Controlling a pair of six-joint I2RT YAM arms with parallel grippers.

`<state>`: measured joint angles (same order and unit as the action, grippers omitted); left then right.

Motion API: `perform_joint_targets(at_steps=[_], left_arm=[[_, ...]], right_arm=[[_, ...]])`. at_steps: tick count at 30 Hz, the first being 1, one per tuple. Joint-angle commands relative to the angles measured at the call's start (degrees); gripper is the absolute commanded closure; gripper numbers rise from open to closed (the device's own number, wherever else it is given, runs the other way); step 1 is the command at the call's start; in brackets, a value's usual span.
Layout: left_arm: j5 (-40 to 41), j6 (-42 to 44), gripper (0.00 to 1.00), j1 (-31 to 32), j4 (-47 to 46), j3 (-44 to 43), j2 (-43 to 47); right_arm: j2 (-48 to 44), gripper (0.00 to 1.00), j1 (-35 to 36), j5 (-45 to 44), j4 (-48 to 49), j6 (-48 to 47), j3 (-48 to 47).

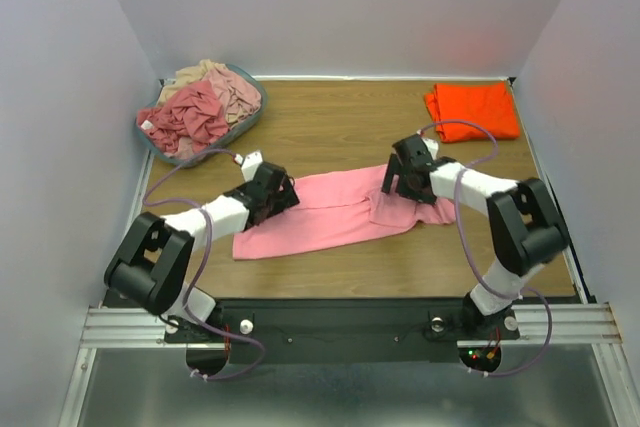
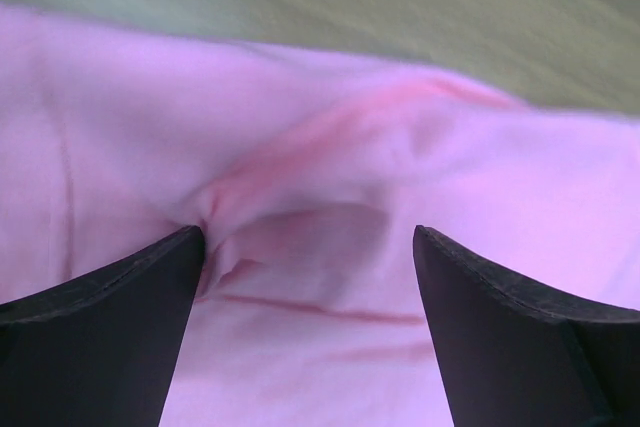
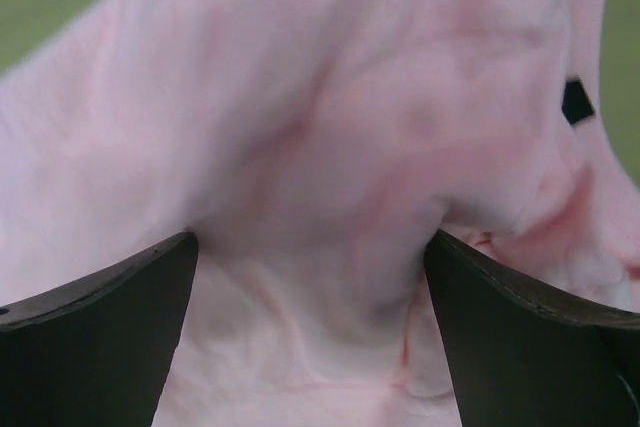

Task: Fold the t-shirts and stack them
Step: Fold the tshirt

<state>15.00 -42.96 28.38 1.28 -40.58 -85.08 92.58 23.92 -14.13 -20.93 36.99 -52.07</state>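
Note:
A light pink t-shirt [image 1: 330,212] lies stretched in a long band across the middle of the wooden table. My left gripper [image 1: 285,195] is pressed down onto its left part, jaws open, with pink cloth [image 2: 320,247] bulging between the fingers [image 2: 120,317]. My right gripper [image 1: 395,187] rests on the shirt's right end, open too, wrinkled cloth [image 3: 320,277] filling the gap between its fingers [image 3: 520,337]. A folded bright orange t-shirt [image 1: 470,109] sits at the back right. Dusty rose and beige t-shirts [image 1: 205,102] are heaped in the basket.
The grey-blue oval basket [image 1: 243,129] stands at the back left corner. White walls close in the table [image 1: 330,117] on three sides. The arm bases and a metal rail [image 1: 340,322] run along the near edge.

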Motion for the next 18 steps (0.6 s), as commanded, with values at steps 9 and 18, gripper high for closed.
perform_joint_targets(at_steps=[9,18], left_arm=[[-16.4,-28.6,0.02,28.9,-1.7,13.1,1.9],[-13.6,-32.1,0.02,37.5,-2.8,1.1,-5.3]], right_arm=[[45.7,0.0,-0.8,23.3,7.3,-23.3,-54.2],[61.2,0.0,-1.3,27.6,7.3,-24.6,-74.7]])
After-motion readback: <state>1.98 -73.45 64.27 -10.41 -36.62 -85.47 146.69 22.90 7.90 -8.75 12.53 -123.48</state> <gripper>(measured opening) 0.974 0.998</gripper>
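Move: The pink t-shirt, already folded to a strip running left to right, lies under both open grippers. Its middle is about 15 cm right and 3 back of the left hand, roughly 14 left and 6 back of the right, a centimetre or two below the fingertips. The laundry basket sits some 29 cm ahead and 25 left of the left hand; the folded orange shirt is about 26 ahead and 22 right of the right hand. Forward and left sweeps the right hand, some 33 cm in all, while the left goes back and right about 28 cm, a swift counter-clockwise swivel of the strip. Both stay low and wide open, their fingertips still on the cloth and dragging its ends along; the right wrist twists counter-clockwise and tips its fingers outward, and the left rolls its left side down and turns clockwise. ##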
